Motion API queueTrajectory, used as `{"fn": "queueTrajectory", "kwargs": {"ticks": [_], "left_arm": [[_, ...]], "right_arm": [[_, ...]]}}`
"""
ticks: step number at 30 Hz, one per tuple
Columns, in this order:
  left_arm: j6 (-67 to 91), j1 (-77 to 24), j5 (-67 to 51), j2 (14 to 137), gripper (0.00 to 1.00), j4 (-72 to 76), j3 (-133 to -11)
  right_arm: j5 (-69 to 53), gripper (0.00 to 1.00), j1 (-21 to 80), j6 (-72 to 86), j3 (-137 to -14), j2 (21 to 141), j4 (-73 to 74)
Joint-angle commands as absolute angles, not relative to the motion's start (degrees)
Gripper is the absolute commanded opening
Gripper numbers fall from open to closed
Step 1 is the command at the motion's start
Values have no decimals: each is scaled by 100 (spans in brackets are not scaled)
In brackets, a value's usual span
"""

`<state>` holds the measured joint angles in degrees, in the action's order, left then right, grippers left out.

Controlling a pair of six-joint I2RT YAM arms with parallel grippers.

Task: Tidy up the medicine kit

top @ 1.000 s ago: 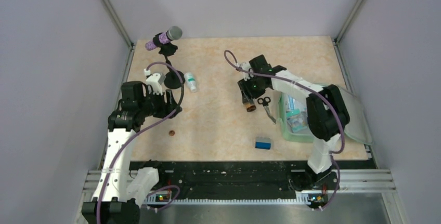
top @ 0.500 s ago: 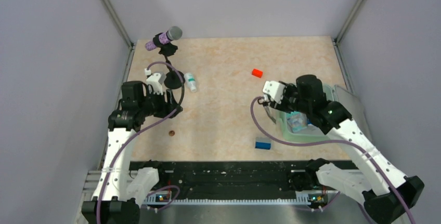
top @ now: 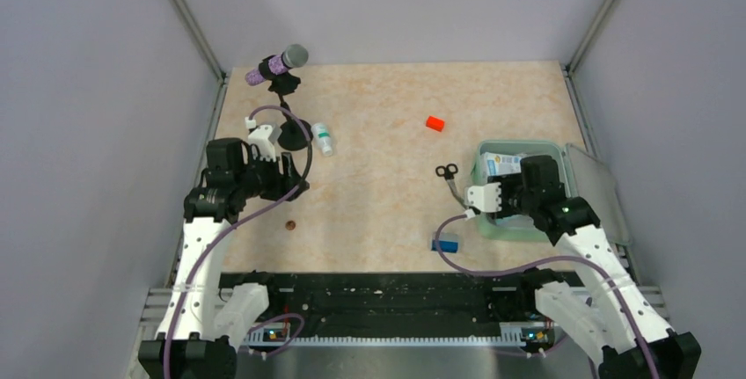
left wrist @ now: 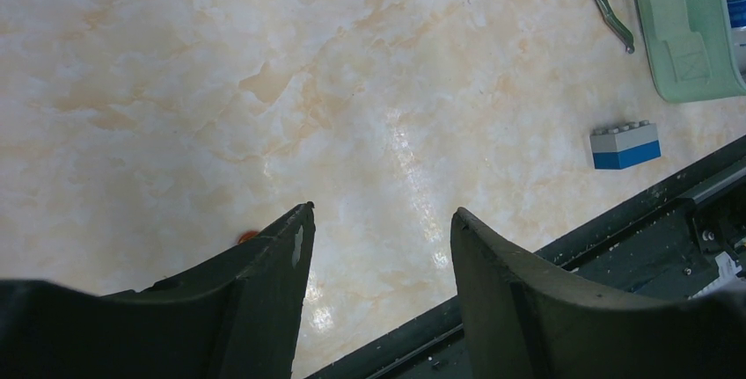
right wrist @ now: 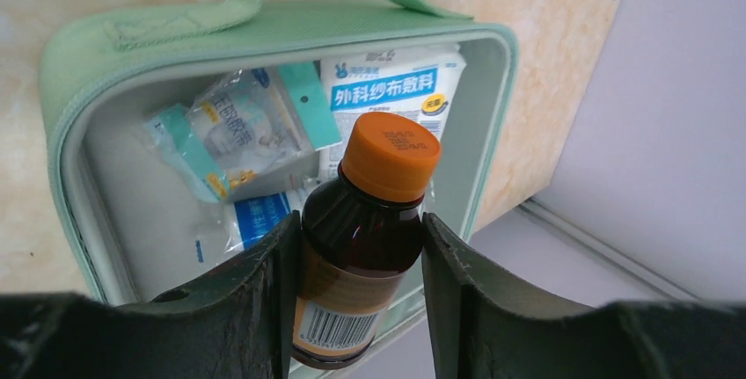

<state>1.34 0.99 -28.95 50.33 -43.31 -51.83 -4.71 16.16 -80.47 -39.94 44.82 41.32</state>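
Observation:
The medicine kit (top: 510,145) is a mint-green case at the right of the table, its lid (top: 598,187) swung open to the right. Packets with blue and white labels (right wrist: 387,89) lie inside the kit (right wrist: 264,32). My right gripper (right wrist: 362,221) hangs over the open case, shut on a brown bottle (right wrist: 369,238) with an orange cap (right wrist: 391,155). From the top view the right gripper (top: 519,201) sits above the case's near half. My left gripper (left wrist: 383,212) is open and empty above bare table at the left, also seen from above (top: 286,177).
Black-handled scissors (top: 449,177) lie just left of the kit. A blue and grey block (top: 446,243) sits near the front edge, a red block (top: 435,123) further back. A small white bottle (top: 325,139) and a microphone stand (top: 280,67) are at the back left. A small brown disc (top: 288,223) lies near the left gripper.
My right arm has swung from the table's middle, beside the scissors, back to above the open kit with the bottle in its grip. The left arm has stayed put.

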Motion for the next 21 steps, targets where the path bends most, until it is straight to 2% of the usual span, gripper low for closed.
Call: {"fn": "queueTrajectory", "kwargs": {"ticks": [1, 11, 21], "left_arm": [[53, 126, -2952, 4864, 63, -4061, -5133], [53, 125, -2921, 4864, 63, -4052, -5098], [53, 133, -2883, 4866, 63, -4052, -5096]], "right_arm": [[-872, 24, 1196, -8928, -3969, 4620, 4465], [-1569, 35, 1067, -8816, -4584, 5838, 5757], [-1208, 40, 1049, -8979, -4520, 6670, 6060]]}}
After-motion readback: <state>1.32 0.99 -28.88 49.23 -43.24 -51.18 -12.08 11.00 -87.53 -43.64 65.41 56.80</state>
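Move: The brown bottle is already pinched in the right hand. Its place, the free near end of the green medicine box, lies about 4 cm back from that hand, straight below in the sideways sense and some 11 cm down. The gauze pack is about 8 cm ahead and 3 cm left; outside, the scissors lie 6 cm ahead and 13 cm left, the blue brick 6 cm back and 15 cm left. From the left hand the place is about 46 cm right, 3 cm back and 16 cm down. The brown bottle, cap towards the robot's left, is lowered about 8 cm into the near end of the green box while the right hand draws it back some 4 cm, away from the gauze pack. On the way the wrist tips about 30 degrees, so the fingers point almost straight down; they keep their grip. ##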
